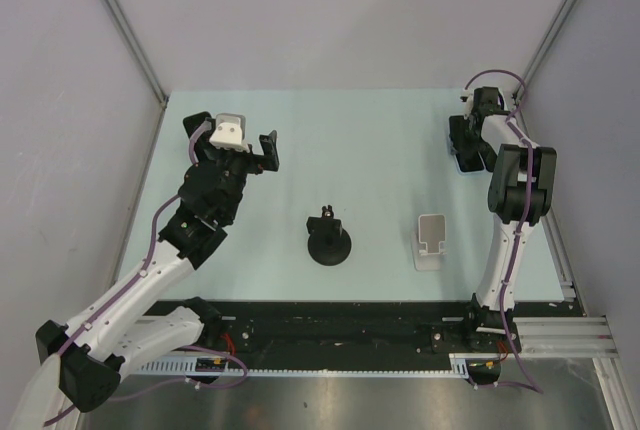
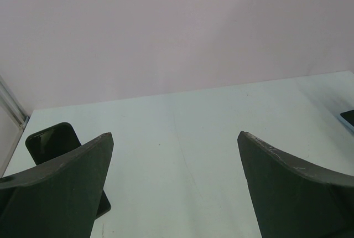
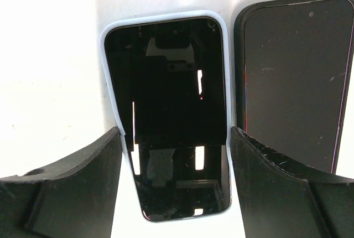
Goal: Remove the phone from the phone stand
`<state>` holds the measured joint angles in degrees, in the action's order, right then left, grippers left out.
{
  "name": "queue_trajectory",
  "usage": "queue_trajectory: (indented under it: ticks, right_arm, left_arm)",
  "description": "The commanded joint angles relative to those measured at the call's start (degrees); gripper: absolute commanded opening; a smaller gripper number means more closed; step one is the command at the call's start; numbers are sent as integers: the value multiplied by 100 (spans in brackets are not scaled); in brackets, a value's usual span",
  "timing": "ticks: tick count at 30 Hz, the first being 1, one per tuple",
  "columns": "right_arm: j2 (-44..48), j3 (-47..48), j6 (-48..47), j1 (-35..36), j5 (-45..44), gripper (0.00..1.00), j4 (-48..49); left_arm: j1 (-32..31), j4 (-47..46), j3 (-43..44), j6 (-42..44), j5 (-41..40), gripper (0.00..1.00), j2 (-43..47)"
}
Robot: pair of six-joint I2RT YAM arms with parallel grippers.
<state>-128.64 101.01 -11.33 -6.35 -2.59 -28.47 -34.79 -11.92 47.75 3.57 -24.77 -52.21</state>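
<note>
The phone (image 3: 166,72), black-screened in a pale blue case, lies face up on the table at the far right; only its pale edge (image 1: 462,166) and part of its screen show from above. My right gripper (image 3: 174,133) (image 1: 463,145) points down over it, one finger beside each long side of the case. The white phone stand (image 1: 432,240) sits empty near the front of the table, well apart from the phone. My left gripper (image 2: 174,135) (image 1: 262,153) hovers wide open over the back left of the table with nothing between its fingers.
A second phone (image 3: 296,77) in a dark case lies just right of the first one, close to my right finger. A black round-based stand (image 1: 328,240) sits mid-table. A dark flat rounded object (image 2: 50,141) shows behind my left finger. Walls enclose the table on three sides.
</note>
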Motion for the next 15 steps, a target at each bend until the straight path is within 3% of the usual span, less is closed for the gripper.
queue_trajectory:
  ticks: [1, 9, 15]
  right_arm:
    - [-135, 226, 43, -42, -242, 75, 412]
    - [58, 208, 17, 46, -277, 95, 316]
    - [348, 217, 87, 186, -347, 99, 140]
  left_arm:
    - [33, -214, 42, 275, 139, 100, 61]
    - [33, -214, 42, 275, 166, 99, 88]
    - [33, -205, 42, 249, 201, 100, 97]
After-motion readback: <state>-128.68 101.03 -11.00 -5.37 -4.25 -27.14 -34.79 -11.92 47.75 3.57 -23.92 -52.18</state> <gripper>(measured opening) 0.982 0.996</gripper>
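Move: The right hand still has the blue-cased phone, just taken off its stand, pinched by its long edges; the phone lies flat, its middle about 1 cm ahead and 2 below. A black phone lies close alongside, about 9 cm to the right and 1 ahead of the hand; the white stand is some 28 cm back and 14 left. From the idle left hand the blue-cased phone is roughly 21 cm ahead, 54 right and 33 lower. The right fingers open almost fully and let go of the phone's edges, the hand easing under 1 cm forward. ##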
